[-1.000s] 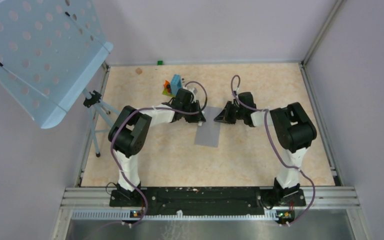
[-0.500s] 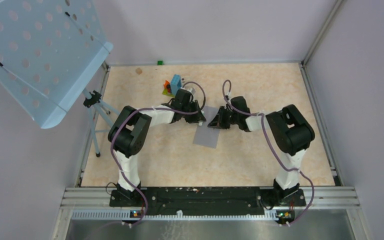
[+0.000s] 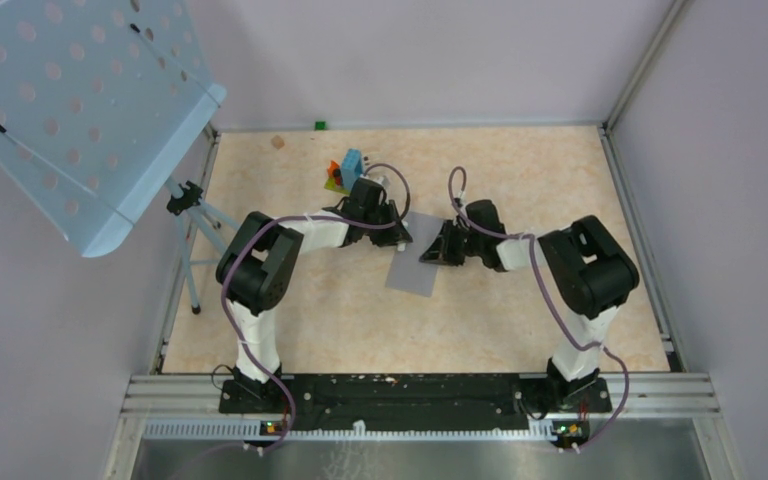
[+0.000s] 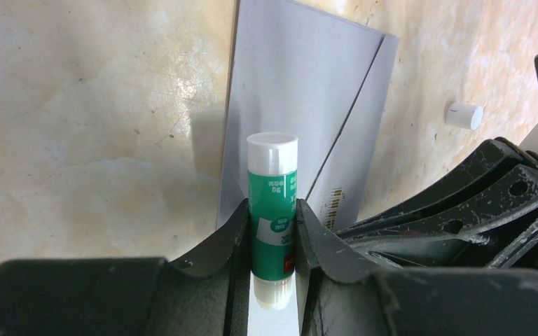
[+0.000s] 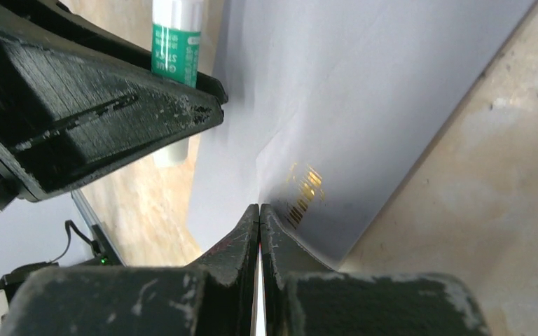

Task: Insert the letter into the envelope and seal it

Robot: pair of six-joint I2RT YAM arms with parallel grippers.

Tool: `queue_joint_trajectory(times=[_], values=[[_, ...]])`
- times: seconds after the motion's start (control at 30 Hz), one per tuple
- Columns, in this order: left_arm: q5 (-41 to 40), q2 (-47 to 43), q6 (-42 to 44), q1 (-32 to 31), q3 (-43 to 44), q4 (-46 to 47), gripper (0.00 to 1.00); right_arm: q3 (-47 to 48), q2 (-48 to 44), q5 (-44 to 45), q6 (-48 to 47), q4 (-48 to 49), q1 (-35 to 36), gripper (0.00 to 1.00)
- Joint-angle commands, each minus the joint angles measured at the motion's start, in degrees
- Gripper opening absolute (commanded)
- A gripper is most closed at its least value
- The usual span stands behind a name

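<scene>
The grey envelope (image 3: 415, 270) lies flat on the floor between the two arms, its folded flap and a gold barcode (image 5: 305, 192) showing in the right wrist view. My left gripper (image 3: 403, 238) is shut on a green glue stick (image 4: 272, 185), held over the envelope's (image 4: 294, 84) far end. My right gripper (image 5: 260, 208) is shut with nothing between its fingers. Its tips (image 3: 428, 255) rest on the envelope by the flap fold. The letter is not visible in any view.
A small white cylinder (image 4: 464, 115) lies on the floor beside the envelope. A blue-orange-green block cluster (image 3: 345, 170) sits behind the left gripper. A pale blue perforated stand (image 3: 70, 110) on a tripod (image 3: 195, 215) overhangs the left side. Metal rails border the floor.
My right gripper has moved nearer, over the envelope. The left arm and glue stick have stayed put.
</scene>
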Motion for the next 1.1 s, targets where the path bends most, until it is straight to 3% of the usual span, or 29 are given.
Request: queue_joint_trajectory(times=[0.0,0.3,0.67,0.77,0.9,0.97,1.07], values=[[-4.5,4.0,0.1,-0.2,-2.7,-5.4,0.0,-2.2,-2.2,0.6,-3.6,-5.6,0.9,0.0],[-3.9,4.1,-0.2,-0.2,-2.6,-4.7,0.0,-2.8,-6.7,1.9,-6.1,-10.1,2.4,0.0],[2.7,-5.5,4.4,-0.3,0.9,1.0,0.0,10.0,-22.5,3.4,-7.1,-25.6,-0.9,0.01],[7.0,-10.4,9.1,-0.3,0.6,3.8,0.0,11.3,-28.5,2.8,-7.8,-28.5,-3.6,0.22],[19.1,-16.2,16.5,-0.3,0.1,6.4,0.0,14.8,-34.3,3.9,-12.4,-34.4,-4.5,0.49],[24.0,-19.0,19.5,-0.3,-0.7,7.2,0.0,16.8,-36.3,4.2,-13.8,-36.9,-4.6,0.56],[27.6,-24.7,24.3,-0.4,-3.6,8.8,0.0,19.7,-38.6,5.0,-14.0,-40.2,-4.6,0.58]])
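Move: The right hand's shut fingertips already touch the flap on the envelope's right side. The envelope's middle is about 1 cm ahead and 1 cm left of this hand, 1 cm below. From the left hand, which holds the glue stick over the left part, that middle is some 3 cm back, 3 cm right and 2 cm down. The white cap stands roughly 15 cm right and 5 cm ahead of the right hand; the blue toy some 16 cm ahead and 15 cm left of the left hand. The shut right fingertips keep their touch on the flap, stroking back about 3.5 cm along it towards the envelope's near end, while the left hand stays put with its glue stick. Then the right lifts off, climbing well over 20 cm while drifting right, tipping up and opening past half. The left follows, rising some 15 cm and tipping up, its grip on the stick kept. ##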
